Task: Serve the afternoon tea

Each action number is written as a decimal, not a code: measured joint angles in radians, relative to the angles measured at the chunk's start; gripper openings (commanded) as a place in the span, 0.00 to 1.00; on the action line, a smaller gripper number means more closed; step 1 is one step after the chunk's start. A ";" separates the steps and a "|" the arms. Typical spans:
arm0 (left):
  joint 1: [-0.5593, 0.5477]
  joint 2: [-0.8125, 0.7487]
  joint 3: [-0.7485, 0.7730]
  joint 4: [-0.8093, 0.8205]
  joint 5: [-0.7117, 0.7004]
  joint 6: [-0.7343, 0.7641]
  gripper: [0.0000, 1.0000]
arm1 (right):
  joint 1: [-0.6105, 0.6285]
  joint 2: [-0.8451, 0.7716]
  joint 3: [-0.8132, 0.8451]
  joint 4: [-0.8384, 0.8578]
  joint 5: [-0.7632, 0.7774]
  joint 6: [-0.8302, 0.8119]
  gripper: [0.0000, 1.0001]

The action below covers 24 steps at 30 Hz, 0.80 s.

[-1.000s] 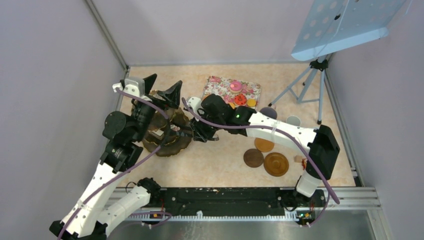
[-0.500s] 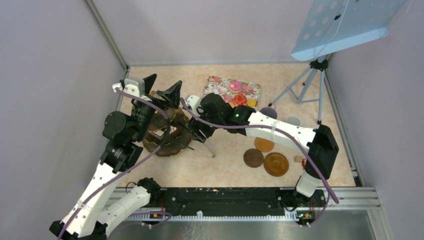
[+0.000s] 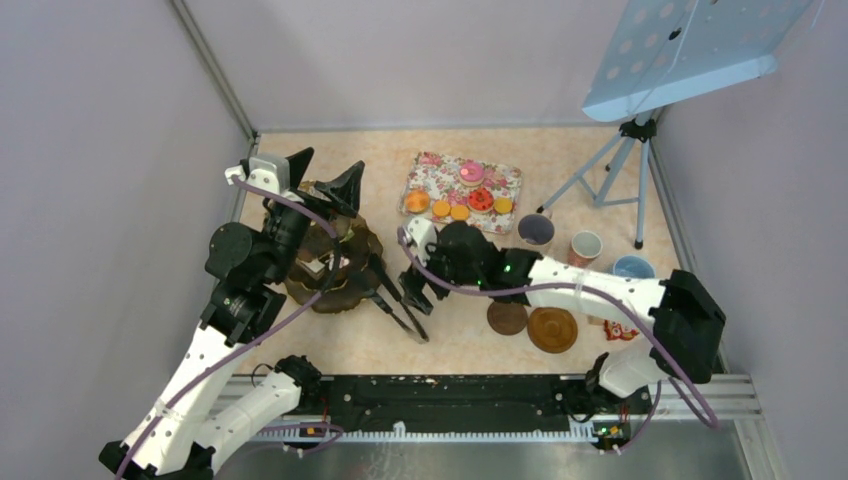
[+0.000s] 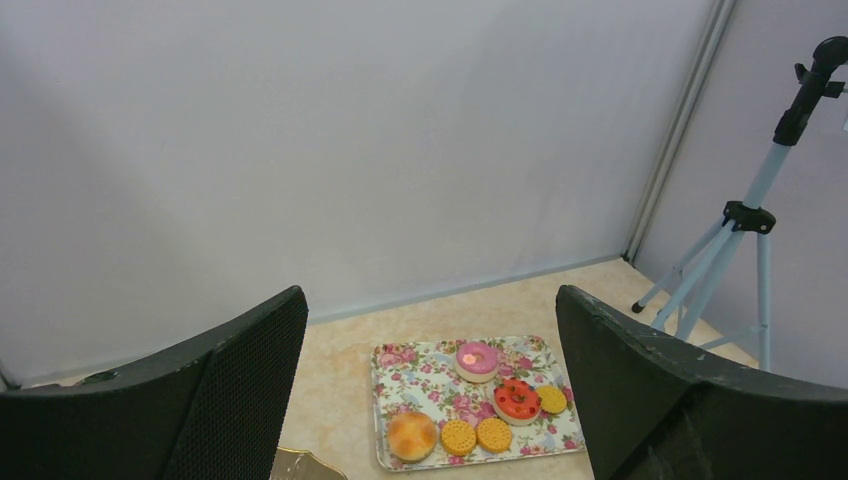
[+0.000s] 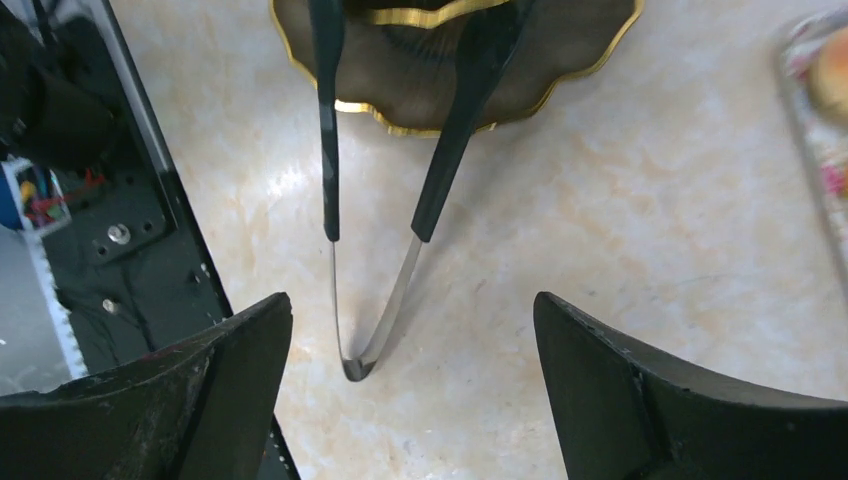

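Note:
The toy cakes sit on the rose-patterned tray [image 3: 432, 165]: a pink doughnut [image 4: 477, 360], a red doughnut [image 4: 517, 399], a bun [image 4: 412, 435] and round orange biscuits [image 4: 459, 436]. The lilac mug [image 3: 536, 230], small white cup [image 3: 585, 246] and light-blue mug [image 3: 633, 267] stand right of the tray. My left gripper [image 3: 322, 178] is open and empty above the brown gold-rimmed stand [image 3: 345, 295]. My right gripper [image 3: 412, 292] is open and empty just right of the black tongs [image 3: 395, 305]. In the right wrist view the tongs [image 5: 375, 200] lie on the table between my fingers, their tips on the stand [image 5: 560, 60].
Two brown saucers [image 3: 507, 316] [image 3: 552, 328] lie near the right arm. A blue tripod [image 3: 610, 170] stands at the back right, seen too in the left wrist view [image 4: 750, 230]. The black base rail [image 5: 130, 230] runs along the near edge. Walls close in left and right.
My right arm has drawn back toward the near right, away from the stand. The tongs now lie in the open on the table. The tray front and mugs are uncovered. The left arm is still.

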 measured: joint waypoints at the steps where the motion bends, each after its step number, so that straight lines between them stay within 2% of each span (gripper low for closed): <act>1: 0.000 0.000 0.000 0.000 0.000 0.000 0.99 | 0.005 -0.007 -0.067 0.068 -0.004 0.003 0.89; 4: 0.000 0.000 0.000 0.000 0.002 0.000 0.99 | 0.029 0.046 -0.188 0.202 -0.020 0.018 0.89; 7: 0.000 0.002 0.000 0.000 0.004 0.000 0.99 | 0.045 0.148 -0.198 0.302 -0.020 0.049 0.88; 11: 0.000 0.003 0.000 0.000 0.003 0.000 0.99 | 0.055 0.241 -0.198 0.430 0.006 0.083 0.80; 19: 0.000 0.009 0.000 0.000 0.004 0.000 0.99 | 0.076 0.275 -0.230 0.517 0.090 0.099 0.66; 24: 0.000 0.009 0.000 0.000 0.008 0.000 0.99 | 0.076 0.275 -0.290 0.557 0.098 0.105 0.67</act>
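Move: The tongs, out of the right fingers, hang slantwise in the air about 10 cm below the right hand, some 4 cm to its left and roughly 1 cm back. The tiered stand's bottom plate is about 16 cm left, 9 cm ahead and 15 cm below; the flowered tray 25 cm ahead, 9 cm right; the dark brown disc 18 cm right, level with the hand, both 16 cm below. From the left hand the tongs lie about 5 cm right, 5 cm back and 38 cm below. With no grip on the tongs and its fingers still wide, the right hand plunges after them, about 10 cm down and slightly back, then swings some 4 cm left; it sinks more slowly for the last few centimetres, easing right, while the fingers close partway around the upper part of the nearer tong arm. The wrist hardly turns, and touch can't be made out. ##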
